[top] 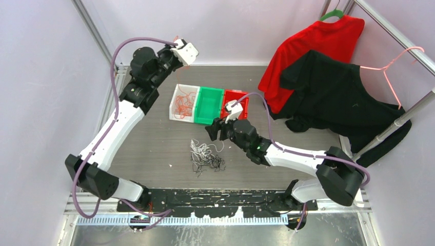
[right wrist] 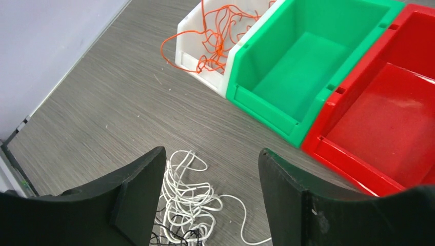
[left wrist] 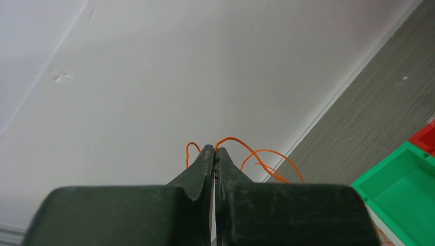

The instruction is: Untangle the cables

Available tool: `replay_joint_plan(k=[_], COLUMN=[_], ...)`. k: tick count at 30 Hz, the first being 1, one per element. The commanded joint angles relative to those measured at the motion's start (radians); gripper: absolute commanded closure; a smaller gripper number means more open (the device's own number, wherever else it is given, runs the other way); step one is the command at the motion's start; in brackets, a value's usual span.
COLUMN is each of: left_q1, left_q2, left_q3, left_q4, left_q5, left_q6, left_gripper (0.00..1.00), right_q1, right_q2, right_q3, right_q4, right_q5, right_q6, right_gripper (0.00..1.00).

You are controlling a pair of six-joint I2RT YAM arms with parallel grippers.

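Observation:
A loose clump of white cables (top: 201, 150) tangled with black cables (top: 209, 165) lies on the table's middle. My right gripper (top: 216, 134) hovers just behind it, open and empty; in the right wrist view its gripper (right wrist: 211, 154) frames the white cables (right wrist: 190, 205), with black strands (right wrist: 174, 238) at the bottom edge. My left gripper (top: 178, 45) is raised high at the back, above the white bin (top: 173, 105). It is shut (left wrist: 214, 149) on a thin orange cable (left wrist: 256, 154) that loops out past its tips. More orange cables (right wrist: 220, 25) lie in the white bin (right wrist: 184, 43).
An empty green bin (top: 210, 91) and a red bin (top: 241, 97) stand side by side right of the white bin. A red shirt (top: 318, 41) and a black shirt (top: 338, 97) hang from a metal rack at the back right, the black one trailing onto the table.

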Motion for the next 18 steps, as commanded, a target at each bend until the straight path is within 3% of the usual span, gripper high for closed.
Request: replay_joint_plan(k=[1,7,14,18], left_q1=[0.022,0.027,0.044,0.054], left_q2=[0.017,0.078,0.225,0.251], left_q3=[0.08,0.147,0.362,0.374], left_q4=[0.096,0.114,0.109,0.107], left_q5=[-0.016,-0.01,-0.022,-0.034], left_q6=[0.033,0.085,0.108,0.108], left_gripper=[1.0,1.0,1.0,1.0], right_q1=[-0.011,-0.018,-0.02,-0.021], right_q2=[-0.074,-0.082,-0.085,-0.095], right_q3=[-0.025,-0.041,-0.046,-0.054], right_q4=[0.042,0.049,0.054,0.047], right_q5=[0.041,0.038,0.035,0.038], right_q6=[0.018,0.027,0.033,0.033], right_gripper=[0.29,0.29,0.3,0.3])
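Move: The closed left hand, pinching the orange cable, stands high over the white bin where the rest of that cable lies: the bin is almost straight below, about 43 cm down. From the same hand the green bin lies about 10 cm to the right and level fore and aft, at the same depth; the white cable is some 20 cm back and 7 cm right, on the table. From the open right hand the white bin is about 13 cm ahead, 12 cm left and 14 cm below. Keeping its pinch on the orange cable, the left hand eases forward and sinks about a centimetre, then rises some 8 cm while still going forward, ending roughly 5 cm farther out and well up away from the white bin, with its fingertips tipping up about 10 degrees. The right hand, fingers still wide open and touching nothing, only shifts 1 to 2 cm to the right, above and beyond the white cable. ##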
